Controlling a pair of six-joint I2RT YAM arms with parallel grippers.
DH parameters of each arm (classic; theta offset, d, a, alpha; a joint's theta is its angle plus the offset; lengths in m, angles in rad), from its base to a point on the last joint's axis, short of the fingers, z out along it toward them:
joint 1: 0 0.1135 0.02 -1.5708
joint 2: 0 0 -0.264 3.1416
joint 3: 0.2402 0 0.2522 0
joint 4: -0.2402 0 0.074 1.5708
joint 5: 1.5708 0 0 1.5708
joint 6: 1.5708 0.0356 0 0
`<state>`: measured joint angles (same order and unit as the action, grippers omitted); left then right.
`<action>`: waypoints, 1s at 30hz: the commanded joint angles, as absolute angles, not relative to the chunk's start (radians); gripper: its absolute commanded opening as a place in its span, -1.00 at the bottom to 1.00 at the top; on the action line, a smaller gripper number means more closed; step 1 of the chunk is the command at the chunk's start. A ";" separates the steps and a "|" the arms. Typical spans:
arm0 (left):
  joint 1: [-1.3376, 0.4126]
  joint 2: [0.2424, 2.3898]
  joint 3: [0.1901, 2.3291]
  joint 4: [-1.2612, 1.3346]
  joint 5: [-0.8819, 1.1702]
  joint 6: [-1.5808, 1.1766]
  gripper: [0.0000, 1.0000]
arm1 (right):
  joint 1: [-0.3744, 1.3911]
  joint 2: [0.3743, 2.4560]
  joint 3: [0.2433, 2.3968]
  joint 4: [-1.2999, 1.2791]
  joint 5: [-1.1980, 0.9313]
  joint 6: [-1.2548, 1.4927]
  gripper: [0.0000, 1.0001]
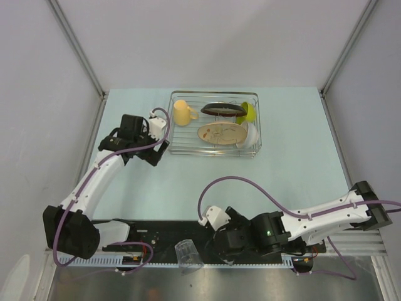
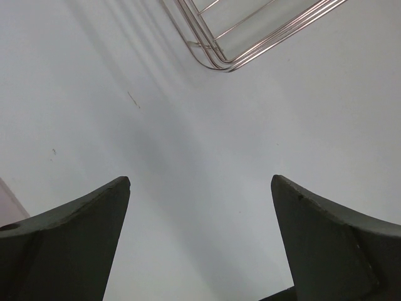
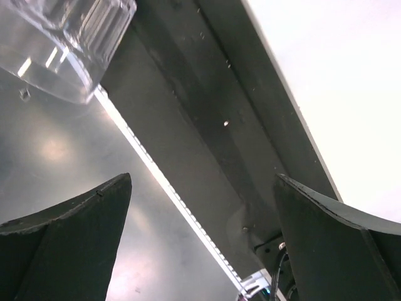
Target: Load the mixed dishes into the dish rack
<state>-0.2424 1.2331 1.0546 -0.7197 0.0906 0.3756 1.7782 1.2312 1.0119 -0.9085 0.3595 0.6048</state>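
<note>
The silver wire dish rack (image 1: 214,150) stands at the back of the table. In it are a cream-yellow mug (image 1: 182,113), a dark red-brown dish (image 1: 223,109), a lime-green bowl (image 1: 249,111), a beige patterned plate (image 1: 220,133) and a white bowl (image 1: 249,135). A small clear glass (image 1: 187,255) stands at the near edge, outside the rack; the right wrist view has it as the glass (image 3: 62,44) ahead and to the left. My right gripper (image 1: 220,249) (image 3: 203,179) is open just right of it, not touching. My left gripper (image 1: 156,151) (image 2: 200,182) is open and empty, by the rack's near-left corner (image 2: 213,59).
A black base plate (image 1: 156,233) runs along the near edge between the arm bases, with a ribbed metal strip (image 3: 169,188) and a grey metal surface beyond it. Grey walls enclose the pale table (image 1: 188,182) on three sides.
</note>
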 commanded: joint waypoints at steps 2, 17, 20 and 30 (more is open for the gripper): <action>-0.238 1.189 1.074 -0.721 0.069 0.368 1.00 | 1.824 1.181 1.005 -0.858 0.468 0.655 1.00; -0.238 1.132 1.118 -0.785 0.060 0.347 0.99 | 1.876 1.451 1.192 -0.729 0.440 0.367 0.93; -0.238 1.108 1.109 -0.791 0.057 0.337 1.00 | 1.873 1.485 1.223 -0.701 0.395 0.344 0.93; -0.238 1.069 1.138 -0.827 0.018 0.354 1.00 | 1.819 1.522 1.226 -0.664 0.226 0.276 0.94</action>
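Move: The clear glass lies on its side below the open right hand, about 13 cm to its left, 2 cm back and some 11 cm lower. From that hand the table's near edge is roughly 12 cm ahead and 2 cm left, about 12 cm down; the dish rack is some 46 cm ahead and 3 cm left. From the left hand the glass is about 33 cm back, 18 cm right and 14 cm lower. The fallen glass is approached by the right hand, which sweeps about 8 cm left and then also some 4 cm back, staying at nearly the same height and turning roughly 20 degrees counter-clockwise, fingers kept wide open and not seen to touch it. The empty left hand lifts about 4 cm and draws back a little, away from the rack. ##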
